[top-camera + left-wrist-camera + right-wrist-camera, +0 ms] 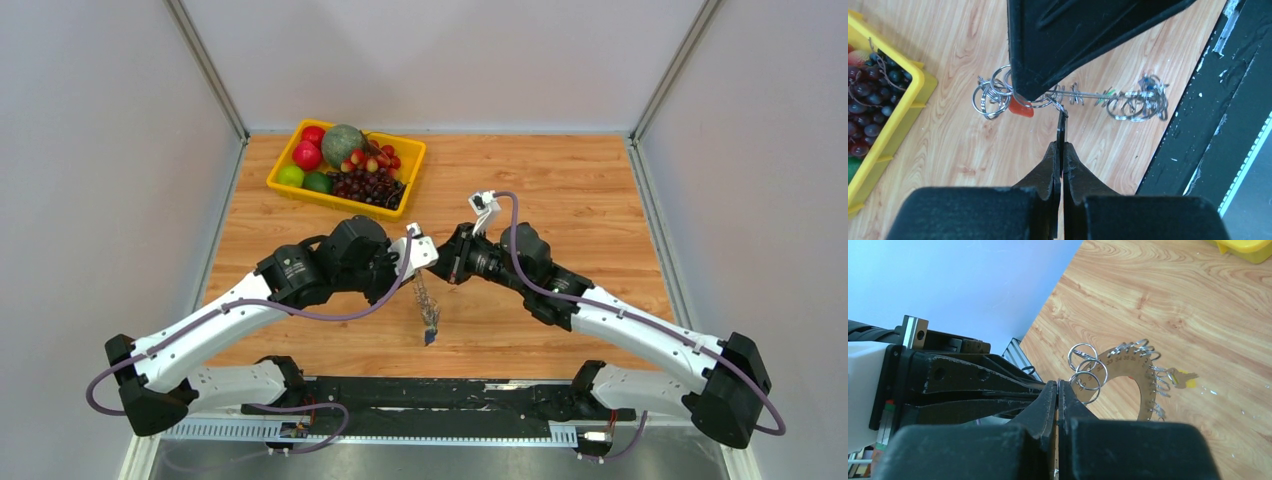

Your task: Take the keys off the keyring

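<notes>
The keyring (427, 300) hangs between both grippers above the table. From the right wrist it shows as a flat numbered ring (1127, 366) with many small split rings along its edge. The left wrist sees it edge-on (1088, 94). Keys dangle from it: a red head (1021, 108), a blue one (1148, 81), a yellow one (1182, 377). My left gripper (1061, 145) is shut on a thin black key head (1062, 127) seen edge-on. My right gripper (1058, 383) is shut on nothing, beside a small split ring (1087, 381), its fingers (1034, 82) covering part of the ring.
A yellow fruit tray (283, 165) with grapes, apples and limes stands at the back left, its corner (918, 84) close to the keyring in the left wrist view. The black base rail (430, 393) runs along the near edge. Enclosure walls surround the wooden table.
</notes>
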Controlling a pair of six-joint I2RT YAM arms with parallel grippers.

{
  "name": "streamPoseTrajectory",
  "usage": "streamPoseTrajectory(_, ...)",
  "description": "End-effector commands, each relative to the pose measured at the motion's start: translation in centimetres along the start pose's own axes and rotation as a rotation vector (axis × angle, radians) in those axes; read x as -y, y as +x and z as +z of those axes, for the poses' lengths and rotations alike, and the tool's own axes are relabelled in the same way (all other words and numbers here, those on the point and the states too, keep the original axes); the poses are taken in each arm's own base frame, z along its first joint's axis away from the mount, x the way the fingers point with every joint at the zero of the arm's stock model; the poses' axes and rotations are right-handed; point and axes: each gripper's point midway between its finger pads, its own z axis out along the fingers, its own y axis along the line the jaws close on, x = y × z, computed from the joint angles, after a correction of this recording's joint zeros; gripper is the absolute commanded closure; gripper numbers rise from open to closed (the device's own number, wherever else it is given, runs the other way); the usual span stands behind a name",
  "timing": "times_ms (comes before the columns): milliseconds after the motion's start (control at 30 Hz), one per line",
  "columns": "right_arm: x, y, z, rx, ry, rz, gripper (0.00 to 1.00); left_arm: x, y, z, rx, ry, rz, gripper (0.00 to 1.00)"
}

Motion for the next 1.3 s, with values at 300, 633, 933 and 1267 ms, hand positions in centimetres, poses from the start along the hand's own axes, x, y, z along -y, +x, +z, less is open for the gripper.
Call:
streamPoseTrajectory(300,-3.2,-2.9,-1.8,0.075,-0.139,0.035,1.00,-2.2,1.3,-0.9,-0.017,-0.156,-0.004,1.00)
streamPoseTrajectory(633,-3.5,-2.2,-2.6,0.042,-0.172,-0.025,1.00,-3.0,0.7,-0.9,0.001,-0.206,-0.047,1.00)
streamPoseTrajectory(933,-1.8,0.1,-2.7,-0.033,-0.179,-0.230,0.59,-2.4,-3.5,-3.7,0.142,-0.146,0.019,1.00)
streamPoseTrajectory(1267,-2.0,-0.2,-4.4,0.013,-0.276,-0.702,0.56,-1.4,-5.1,-5.9,0.222,-0.088,0.097,1.00)
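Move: The keyring's steel plate hangs nearly edge-on below both pairs of shut fingers. Its middle is about 6 cm below and 2 cm behind the left hand, level with it sideways. From the right hand it is some 6 cm down, 1 cm back and 2 cm left. The blue-tagged key hangs about 12 cm below and 5 cm behind the left hand, with no sideways offset. The fruit tray lies roughly 32 cm ahead, 16 cm left and 20 cm below it. Right fingers open, drawing 3 cm back-right from the keyring; left, still pinching its ring, rises about 4 cm. ##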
